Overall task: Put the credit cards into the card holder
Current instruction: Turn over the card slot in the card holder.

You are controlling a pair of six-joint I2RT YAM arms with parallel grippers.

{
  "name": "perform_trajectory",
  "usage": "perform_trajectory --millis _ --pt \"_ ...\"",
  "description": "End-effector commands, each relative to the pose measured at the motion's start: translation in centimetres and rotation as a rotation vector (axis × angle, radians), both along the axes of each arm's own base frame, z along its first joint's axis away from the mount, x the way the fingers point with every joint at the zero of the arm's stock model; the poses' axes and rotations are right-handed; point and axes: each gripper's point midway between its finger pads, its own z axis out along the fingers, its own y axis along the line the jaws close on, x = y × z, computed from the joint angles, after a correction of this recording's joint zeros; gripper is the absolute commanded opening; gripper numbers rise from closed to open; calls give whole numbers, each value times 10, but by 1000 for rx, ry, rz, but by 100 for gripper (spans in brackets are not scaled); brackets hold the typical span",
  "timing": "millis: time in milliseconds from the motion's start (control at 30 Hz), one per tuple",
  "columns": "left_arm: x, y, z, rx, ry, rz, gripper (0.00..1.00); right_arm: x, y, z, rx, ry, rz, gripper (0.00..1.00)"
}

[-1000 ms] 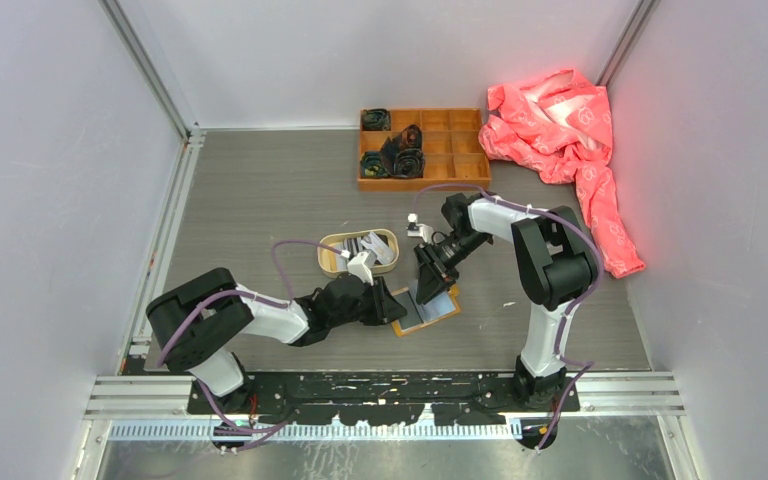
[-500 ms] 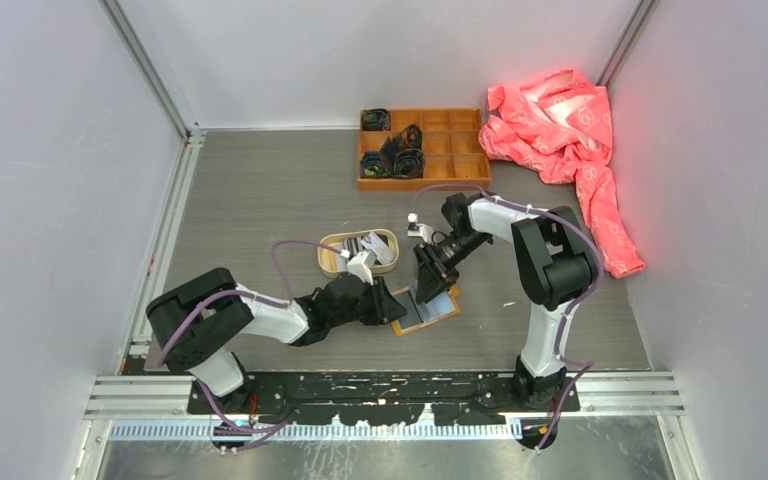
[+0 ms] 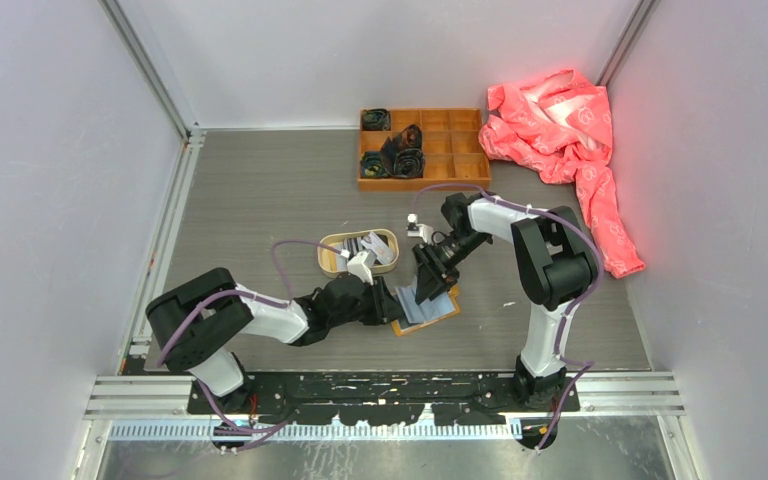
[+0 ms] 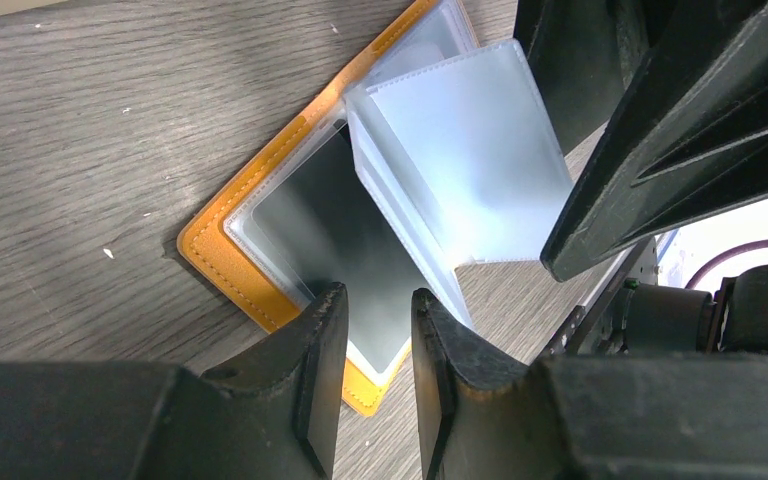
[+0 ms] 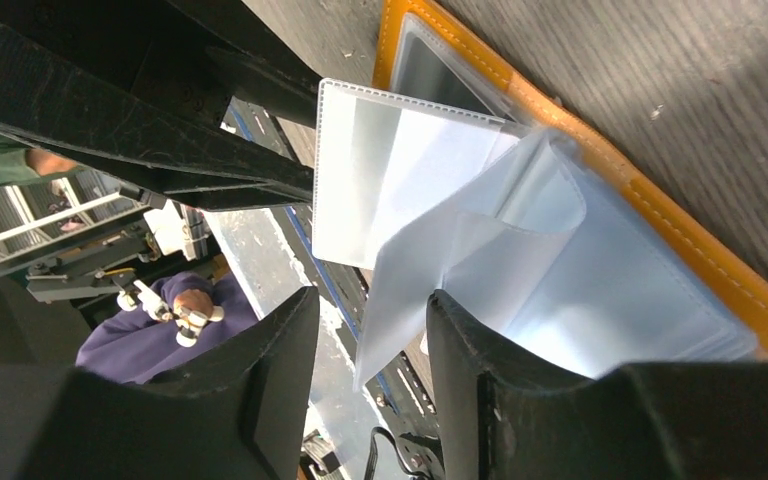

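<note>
The card holder (image 3: 442,310) lies open on the table between both arms, its mustard-orange edge (image 4: 210,255) framing clear plastic sleeves (image 4: 460,160). A dark panel (image 4: 350,230) shows through the lowest sleeve. My left gripper (image 4: 375,320) sits low over the holder's near corner, jaws a narrow gap apart with that corner showing between them. My right gripper (image 5: 372,320) is open. A loose sleeve leaf (image 5: 400,170) leans on one finger, with a gap to the other. White and grey credit cards (image 3: 375,248) lie in the oval tray (image 3: 326,258) just behind the left gripper (image 3: 392,303).
An orange wooden compartment box (image 3: 450,150) with dark rolled items stands at the back. A pink cloth (image 3: 560,130) is heaped at the back right and trails along the right wall. The right gripper (image 3: 430,288) and left gripper nearly meet over the holder.
My right gripper's jaws have widened and the sleeve leaf stands between them, leaning on one finger. The left arm has stayed put.
</note>
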Motion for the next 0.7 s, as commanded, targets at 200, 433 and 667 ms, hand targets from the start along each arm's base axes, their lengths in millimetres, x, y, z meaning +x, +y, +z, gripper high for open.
perform_trajectory --millis 200,433,667 --pt "2 7 13 15 -37 -3 31 10 1 5 -25 -87 -4 48" --pt "-6 34 26 60 -64 20 31 21 -8 4 -85 -201 -9 46" --pt "-10 59 53 107 -145 17 32 39 -24 21 -149 -431 21 46"
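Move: The raised card slot with the white card stands between the two hands: about 3 cm right and 1 cm ahead of the left fingertips, level with them, and some 3 cm left, 1 cm back and 2 cm below the right ones. The card holder's middle is about 4 cm right of the left hand and 1 cm below it. The tray of cards sits roughly 12 cm ahead and 8 cm left of the left hand. The next slot rises at the right fingers, 1 cm to their left and 1 cm below. The white-card slot is left to lie over to the left as the left hand, after a brief hold, withdraws from the holder's left end, up and left about 4 cm each way, its fingers unchanged. The right hand, still parted around the next slot, dips about 1 cm, rises again while easing some 2 cm forward and slightly right, and tips its fingers more steeply down. ##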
